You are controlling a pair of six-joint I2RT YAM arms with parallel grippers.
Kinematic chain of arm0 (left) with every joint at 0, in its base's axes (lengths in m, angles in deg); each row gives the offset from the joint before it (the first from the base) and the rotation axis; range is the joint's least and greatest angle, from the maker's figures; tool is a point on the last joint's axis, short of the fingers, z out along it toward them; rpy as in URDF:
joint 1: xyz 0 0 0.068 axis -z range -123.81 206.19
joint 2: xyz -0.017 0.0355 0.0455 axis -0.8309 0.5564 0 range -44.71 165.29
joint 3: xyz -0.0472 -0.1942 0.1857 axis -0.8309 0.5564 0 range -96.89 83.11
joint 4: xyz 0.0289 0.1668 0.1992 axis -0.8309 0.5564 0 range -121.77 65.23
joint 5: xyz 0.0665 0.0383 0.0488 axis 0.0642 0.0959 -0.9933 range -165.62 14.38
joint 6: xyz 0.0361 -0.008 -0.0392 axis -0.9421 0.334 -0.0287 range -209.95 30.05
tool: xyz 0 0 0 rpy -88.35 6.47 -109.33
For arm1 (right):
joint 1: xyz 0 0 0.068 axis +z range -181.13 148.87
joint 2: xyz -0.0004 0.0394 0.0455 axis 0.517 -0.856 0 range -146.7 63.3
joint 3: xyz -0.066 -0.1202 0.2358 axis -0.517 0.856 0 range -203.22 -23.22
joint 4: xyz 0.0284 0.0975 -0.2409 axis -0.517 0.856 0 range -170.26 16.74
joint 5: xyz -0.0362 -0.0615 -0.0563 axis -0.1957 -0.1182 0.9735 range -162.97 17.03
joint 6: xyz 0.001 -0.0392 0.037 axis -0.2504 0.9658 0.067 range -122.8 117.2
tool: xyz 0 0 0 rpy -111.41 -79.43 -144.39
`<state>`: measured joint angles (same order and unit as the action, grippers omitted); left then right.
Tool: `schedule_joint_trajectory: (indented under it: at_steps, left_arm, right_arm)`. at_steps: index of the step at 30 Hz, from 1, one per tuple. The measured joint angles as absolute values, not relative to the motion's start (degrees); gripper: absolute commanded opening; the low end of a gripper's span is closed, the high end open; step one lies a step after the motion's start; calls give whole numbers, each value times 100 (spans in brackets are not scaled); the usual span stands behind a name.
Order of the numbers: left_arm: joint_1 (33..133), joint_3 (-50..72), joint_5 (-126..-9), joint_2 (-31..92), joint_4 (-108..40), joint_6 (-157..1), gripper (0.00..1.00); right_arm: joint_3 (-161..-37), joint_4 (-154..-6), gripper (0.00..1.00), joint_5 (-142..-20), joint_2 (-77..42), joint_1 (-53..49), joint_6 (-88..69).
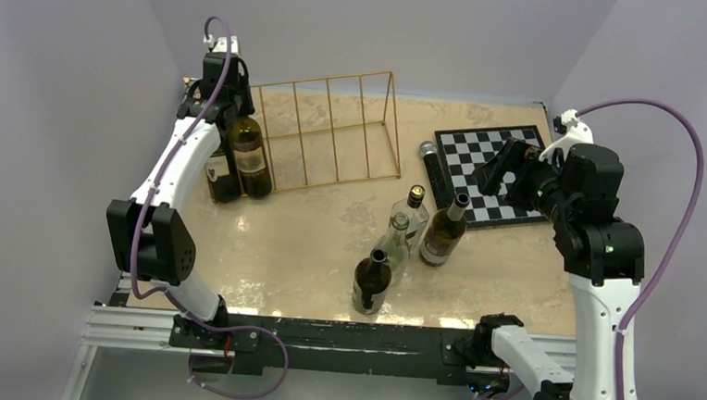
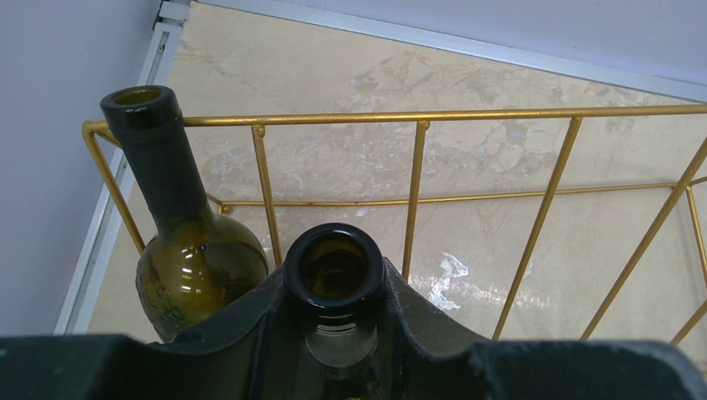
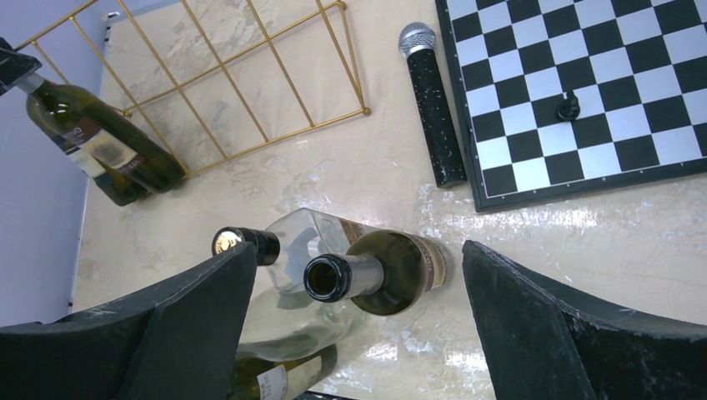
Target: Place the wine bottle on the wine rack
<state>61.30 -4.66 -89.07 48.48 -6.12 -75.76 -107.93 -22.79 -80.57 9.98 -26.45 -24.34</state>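
Observation:
My left gripper (image 2: 333, 279) is shut on the neck of a dark green wine bottle (image 2: 334, 262), seen from above with its mouth open. In the top view this labelled wine bottle (image 1: 251, 159) leans back at the left end of the gold wine rack (image 1: 331, 129), under the left gripper (image 1: 229, 98). A second green bottle (image 2: 183, 250) stands close on its left, against the rack's wires (image 2: 417, 117). Whether either bottle is inside a slot I cannot tell. My right gripper (image 3: 358, 287) is open, above an upright open-mouthed bottle (image 3: 400, 271) mid-table.
Several more bottles cluster mid-table: a brown-labelled one (image 1: 443, 230), a clear one (image 1: 394, 243), a gold-capped one (image 1: 414, 208) and a dark one (image 1: 372, 281). A black microphone (image 3: 433, 108) lies beside the chessboard (image 3: 584, 75), which carries one black pawn (image 3: 568, 106).

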Motion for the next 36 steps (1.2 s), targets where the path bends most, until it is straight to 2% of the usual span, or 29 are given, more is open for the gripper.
schedule_joint_trajectory:
  at_steps: [10,16,23,30,36]
  left_arm:
    - [6068,-741,-9049,5342,-822,-7554,36]
    - [5994,-982,-9067,5711,-899,-7547,38]
    - [5909,-1154,-9034,6039,-800,-7401,50]
    - [5891,-1156,-8929,6146,-555,-7316,54]
    - [5883,-1156,-8822,6133,-525,-7270,66]
  right_arm:
    - [-10729,-2209,98,-7976,1135,-2645,-2439]
    - [-10732,-2119,98,-7974,1278,-2645,-2445]
    - [-10738,-2047,98,-7954,1352,-2645,-2465]
    - [-10753,-2032,98,-7956,1352,-2645,-2465]
    - [-10778,-2004,98,-7958,1374,-2645,-2471]
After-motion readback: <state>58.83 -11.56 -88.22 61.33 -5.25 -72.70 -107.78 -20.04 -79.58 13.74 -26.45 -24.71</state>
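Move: Ahead of the left hand, which already grips the wine bottle's neck, the rack's top bar at the second slot from the left lies about 6 cm farther out, 1 cm left and 4 cm lower. The bottle already racked in the first slot has its middle some 7 cm to this hand's left, about level with it fore and aft, 13 cm below. From the idle right hand, that second-slot bar is roughly 28 cm ahead, 51 cm left and 13 cm lower. Tipping the held bottle's neck towards the rack's top bar, the left hand goes forward about 4.5 cm while sinking and drifting slightly left, then drops 3 cm more, fingers tilting down slightly. They ease open as the push ends and let go of the neck, ending lower around it. The open right hand draws back some 2 cm. ##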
